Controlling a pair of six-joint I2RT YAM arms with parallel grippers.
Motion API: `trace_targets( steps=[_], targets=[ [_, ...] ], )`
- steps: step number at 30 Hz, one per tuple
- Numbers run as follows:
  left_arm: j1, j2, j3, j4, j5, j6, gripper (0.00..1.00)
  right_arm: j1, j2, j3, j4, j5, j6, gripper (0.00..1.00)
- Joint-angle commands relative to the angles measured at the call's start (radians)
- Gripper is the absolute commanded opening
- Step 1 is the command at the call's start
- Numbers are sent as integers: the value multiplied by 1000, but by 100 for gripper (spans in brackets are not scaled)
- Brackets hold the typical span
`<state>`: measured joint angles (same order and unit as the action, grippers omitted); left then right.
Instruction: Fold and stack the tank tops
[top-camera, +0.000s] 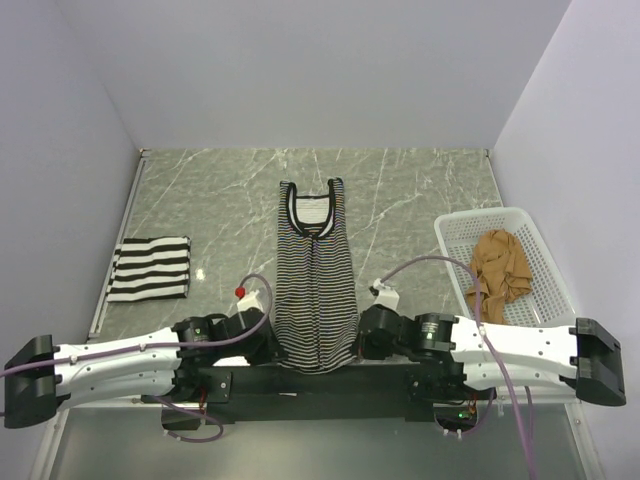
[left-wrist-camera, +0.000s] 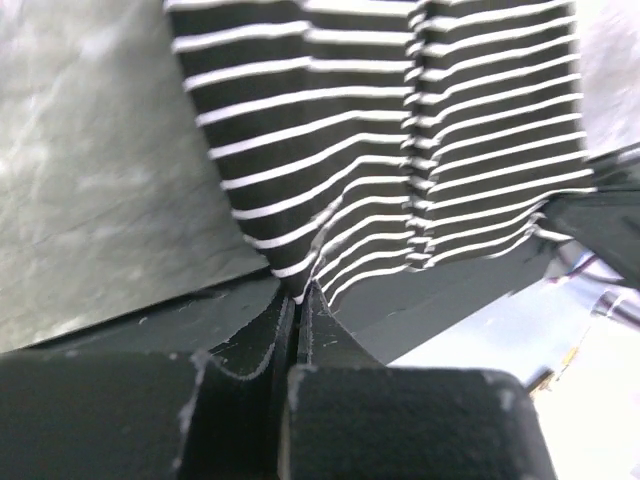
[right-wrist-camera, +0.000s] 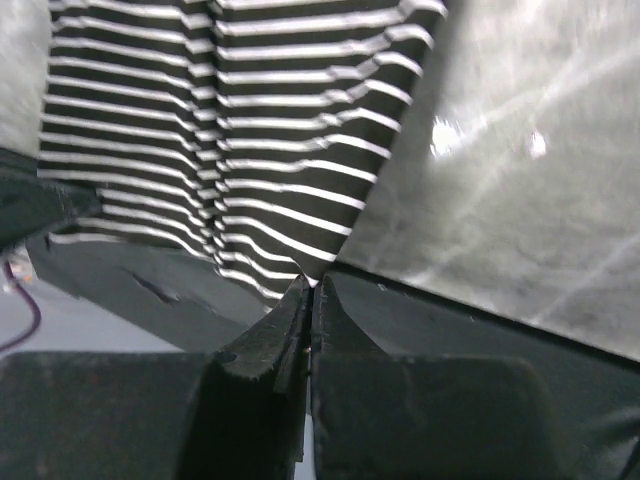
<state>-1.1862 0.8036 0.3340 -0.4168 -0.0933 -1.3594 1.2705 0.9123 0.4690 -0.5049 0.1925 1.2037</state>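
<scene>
A long thin-striped tank top (top-camera: 317, 280) with black trim lies flat down the middle of the table, neckline far, hem at the near edge. My left gripper (top-camera: 274, 345) is shut on its near left hem corner (left-wrist-camera: 298, 290). My right gripper (top-camera: 362, 342) is shut on the near right hem corner (right-wrist-camera: 312, 278). The bold black-and-white striped tank top (top-camera: 150, 268) lies folded at the left. The tan-brown tank top (top-camera: 500, 270) sits crumpled in the basket.
A white mesh basket (top-camera: 455, 232) stands at the right of the table. A black base bar (top-camera: 320, 380) runs along the near edge under the hem. White walls close in the back and both sides.
</scene>
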Motion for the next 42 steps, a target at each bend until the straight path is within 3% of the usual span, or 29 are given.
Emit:
trace_targets(
  steps=[1, 10, 22, 33, 42],
  targets=[
    [51, 43, 74, 30, -34, 74, 1, -23, 72, 91, 0, 74, -53, 0],
    [299, 172, 181, 138, 46, 235, 0, -206, 201, 215, 95, 44, -208, 0],
    [548, 391, 416, 214, 155, 379, 1, -473, 338, 470, 120, -48, -412, 0],
    [763, 742, 643, 320, 317, 470, 1, -697, 701, 752, 174, -189, -529, 0],
    [840, 1018, 893, 336, 403, 499, 1, -784, 948, 941, 195, -281, -544, 0]
  ],
)
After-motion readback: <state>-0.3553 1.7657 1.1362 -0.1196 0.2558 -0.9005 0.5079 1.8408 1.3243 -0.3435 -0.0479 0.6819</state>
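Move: Each shut gripper already holds a hem corner of the thin-striped tank top. The neckline's low point lies about 31 cm ahead of the left hand, 8 cm to its right and 4 cm below; from the right hand, 31 cm ahead, 10 cm left, 5 cm below. The left strap's top is some 44 cm straight ahead of the left hand, the right strap's 44 cm ahead and 3 cm left of the right hand. Both hands keep their pinch on the hem corners and carry them together forward from the table's near edge, over the shirt's body towards the neckline and straps, some 33 cm and still travelling at the end. They arc on the way, the left rising about 7 cm and the right about 10 before both sink again, while the wrists tip the fingers up roughly 10 degrees and turn a little, left counter-clockwise and right clockwise. ##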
